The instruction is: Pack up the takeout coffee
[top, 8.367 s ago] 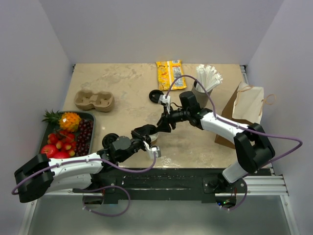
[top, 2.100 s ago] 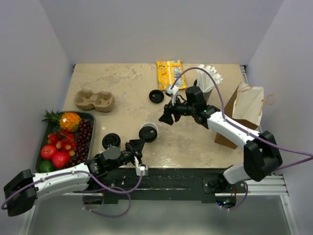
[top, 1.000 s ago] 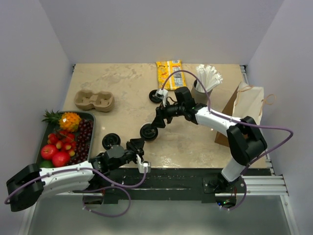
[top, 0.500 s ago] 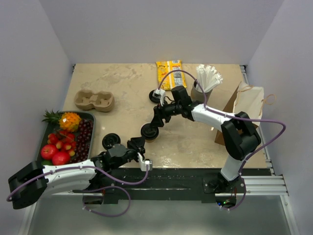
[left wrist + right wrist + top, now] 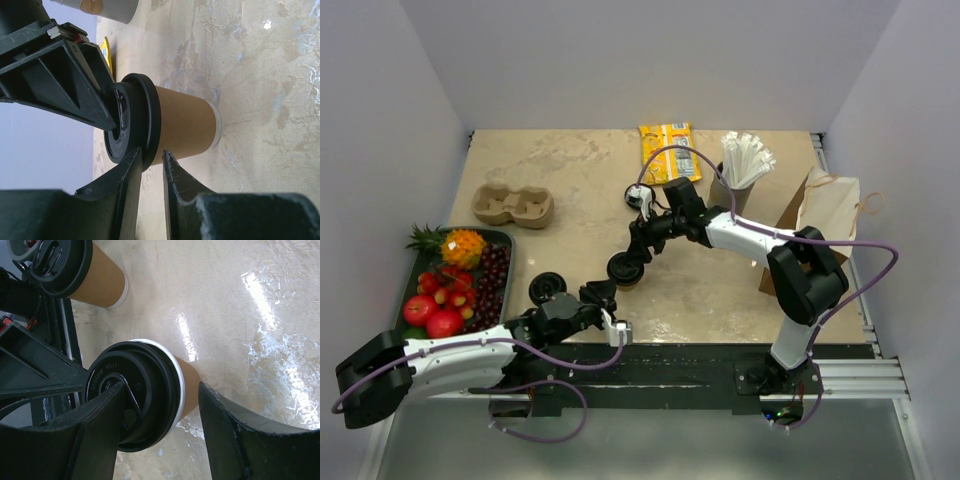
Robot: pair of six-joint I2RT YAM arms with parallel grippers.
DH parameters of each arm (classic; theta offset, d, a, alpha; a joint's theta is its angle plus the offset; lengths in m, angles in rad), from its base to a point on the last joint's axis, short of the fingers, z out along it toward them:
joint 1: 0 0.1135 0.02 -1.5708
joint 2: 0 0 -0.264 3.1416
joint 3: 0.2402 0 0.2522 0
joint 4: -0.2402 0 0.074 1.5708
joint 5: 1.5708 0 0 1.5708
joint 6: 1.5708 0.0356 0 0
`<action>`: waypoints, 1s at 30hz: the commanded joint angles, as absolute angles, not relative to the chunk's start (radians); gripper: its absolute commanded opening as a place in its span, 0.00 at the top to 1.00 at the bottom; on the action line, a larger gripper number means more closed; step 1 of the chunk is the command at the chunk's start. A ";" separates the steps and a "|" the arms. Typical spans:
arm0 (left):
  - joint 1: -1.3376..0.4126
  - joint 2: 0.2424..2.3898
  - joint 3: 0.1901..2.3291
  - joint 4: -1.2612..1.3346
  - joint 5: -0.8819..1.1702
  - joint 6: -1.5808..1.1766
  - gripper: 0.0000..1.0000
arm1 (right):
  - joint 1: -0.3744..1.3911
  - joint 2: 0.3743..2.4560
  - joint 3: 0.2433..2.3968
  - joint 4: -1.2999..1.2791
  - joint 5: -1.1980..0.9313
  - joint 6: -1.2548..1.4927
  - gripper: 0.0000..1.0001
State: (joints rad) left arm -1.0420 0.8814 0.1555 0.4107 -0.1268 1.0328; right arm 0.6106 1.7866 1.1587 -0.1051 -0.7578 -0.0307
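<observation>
One kraft-brown takeout coffee cup (image 5: 625, 268) with a black lid (image 5: 135, 395) stands mid-table. My right gripper (image 5: 635, 250) is open and straddles it: one finger lies across the lid top, the other stands a little off the cup wall (image 5: 187, 382). My left gripper (image 5: 608, 292) comes from the near side. Its jaws stand a narrow gap apart, and its tips (image 5: 151, 152) are at the lid rim (image 5: 150, 120) of the same cup (image 5: 182, 125). I cannot tell whether they touch. The second lidded cup (image 5: 548, 288) stands to the left, also in the right wrist view (image 5: 102, 280).
A moulded cardboard carrier (image 5: 512, 205) sits at the back left, with a fruit tray (image 5: 455, 275) in front of it. A loose black lid (image 5: 636, 197), a yellow snack bag (image 5: 665, 150), a cup of white straws (image 5: 740, 170) and a brown paper bag (image 5: 820, 225) lie behind and to the right.
My right gripper has edged left over the lidded cup and its jaws have opened wider. My left gripper has drawn back slightly from the cup.
</observation>
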 commanded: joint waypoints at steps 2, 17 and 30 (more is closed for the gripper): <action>-1.048 0.884 0.167 0.373 -0.121 0.939 0.74 | 0.618 1.815 1.129 -0.158 -0.699 -0.094 0.40; -1.048 0.796 0.308 0.232 -0.046 0.718 0.63 | 0.614 1.756 1.224 -0.156 -0.925 -0.069 0.32; -1.037 0.781 0.558 0.045 -0.013 0.555 0.40 | 0.514 1.689 1.307 -0.172 -0.983 0.098 0.07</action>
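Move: The lid on the coffee cup lies between my hands, its middle about 4 cm ahead of my left hand point and 4 cm to its right, and about 4 cm back from my right hand point and 3 cm to its left, roughly 1 cm below both. The other lidded cup stands about 15 cm to the left of my left hand, level with it, its middle some 5 cm lower. A spare lid lies on the table about 13 cm straight ahead of my right hand, 9 cm below it. I keep both hands nearly still with my fingers against opposite sides of the lid's rim, then lift them off. My left hand rises about 7 cm, drifting a little to the right, its wrist rolling some 20 degrees as its fingers open to over half. My right hand draws back slightly, then rises 5 cm away from the lid and opens nearly fully. ##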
